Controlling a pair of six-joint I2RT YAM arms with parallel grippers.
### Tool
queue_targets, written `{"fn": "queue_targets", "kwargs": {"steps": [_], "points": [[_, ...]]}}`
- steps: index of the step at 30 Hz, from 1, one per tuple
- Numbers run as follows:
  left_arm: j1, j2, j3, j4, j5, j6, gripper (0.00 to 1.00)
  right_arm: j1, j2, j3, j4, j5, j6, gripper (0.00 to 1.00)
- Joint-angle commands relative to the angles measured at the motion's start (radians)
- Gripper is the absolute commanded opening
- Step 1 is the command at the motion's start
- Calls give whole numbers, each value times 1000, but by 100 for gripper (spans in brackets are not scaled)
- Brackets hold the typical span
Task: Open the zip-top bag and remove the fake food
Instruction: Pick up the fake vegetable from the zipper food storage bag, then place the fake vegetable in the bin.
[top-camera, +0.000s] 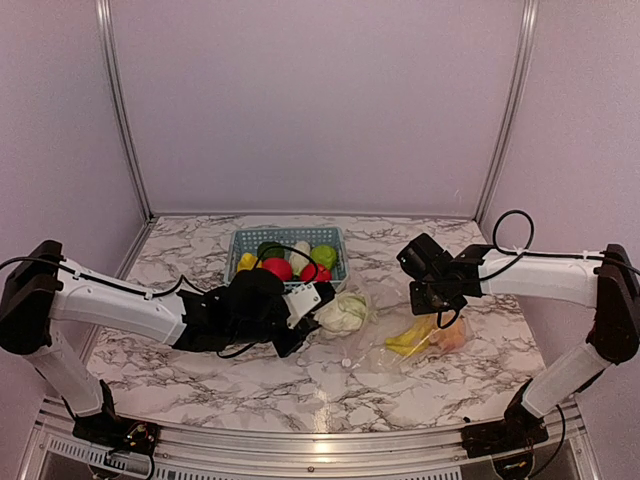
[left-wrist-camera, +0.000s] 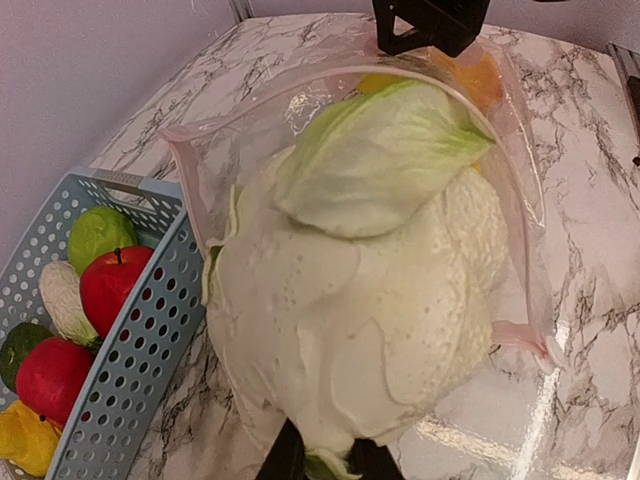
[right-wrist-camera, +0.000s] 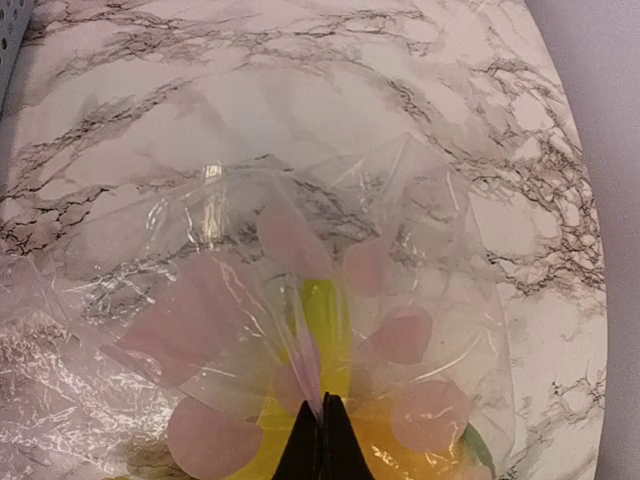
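The clear zip-top bag (top-camera: 395, 350) lies crumpled on the marble right of centre, its mouth open toward my left gripper. My left gripper (left-wrist-camera: 326, 462) is shut on the stem of the white cabbage (left-wrist-camera: 370, 300), which has a green leaf and sits partly inside the bag's mouth (left-wrist-camera: 525, 210). In the top view the left gripper (top-camera: 312, 306) holds the cabbage (top-camera: 343, 312) just in front of the basket's right front corner. My right gripper (right-wrist-camera: 322, 408) is shut on a raised fold of the bag (right-wrist-camera: 250, 300). Yellow bananas (right-wrist-camera: 332, 320) and an orange piece (right-wrist-camera: 420, 450) lie inside, under the film.
A light blue slotted basket (top-camera: 285, 233) stands behind the left gripper, holding red, green, yellow and white toy food (left-wrist-camera: 110, 290). Its wall (left-wrist-camera: 150, 340) is right beside the cabbage. Pale walls and metal posts enclose the marble table (top-camera: 250, 380).
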Motion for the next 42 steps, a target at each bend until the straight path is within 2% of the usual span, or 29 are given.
{"fn": "queue_targets", "kwargs": {"steps": [1,10,20,26,31,36,42], "points": [[4,-57,-5,3,62,-25,0,4,-6,21,9,-4,8,0],[4,-111,-37,-31,-1,-41,0,-6,-26,13,-2,-8,10,0],[4,-186,-56,-72,-4,-51,0,-15,-31,16,7,-23,-2,0],[14,-226,-58,-65,-100,-66,0,-15,-34,29,9,-35,-11,0],[62,-236,-31,-59,-165,-104,0,-15,-55,39,16,-54,-19,0],[132,-184,54,-102,-213,-147,0,-15,-85,45,25,-77,-25,13],[201,-62,202,-203,-253,-165,0,-15,-120,56,35,-99,-37,23]]}}
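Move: The left hand holds the fake cabbage, still partly in the bag's mouth. The basket's middle lies about 18 cm ahead of that hand, 5 cm left and 8 cm lower; the red apple in its near right corner is some 14 cm ahead and 1 cm right, also 8 cm lower. From the right hand, pinching the bag film, the basket is roughly 17 cm ahead, 31 cm left and 6 cm lower, the fake banana 5 cm left, 1 cm back and 6 cm below. Up and to the left, easing back a centimetre at first, the left hand draws the gripped cabbage out of the bag, then swings quickly forward towards the basket, turning some 25 degrees counter-clockwise; overall about 9 cm forward, 8 up and 7 left. The right hand keeps its pinch on the film until late, then parts its fingers a little, letting go as it rises 2–3 cm. ##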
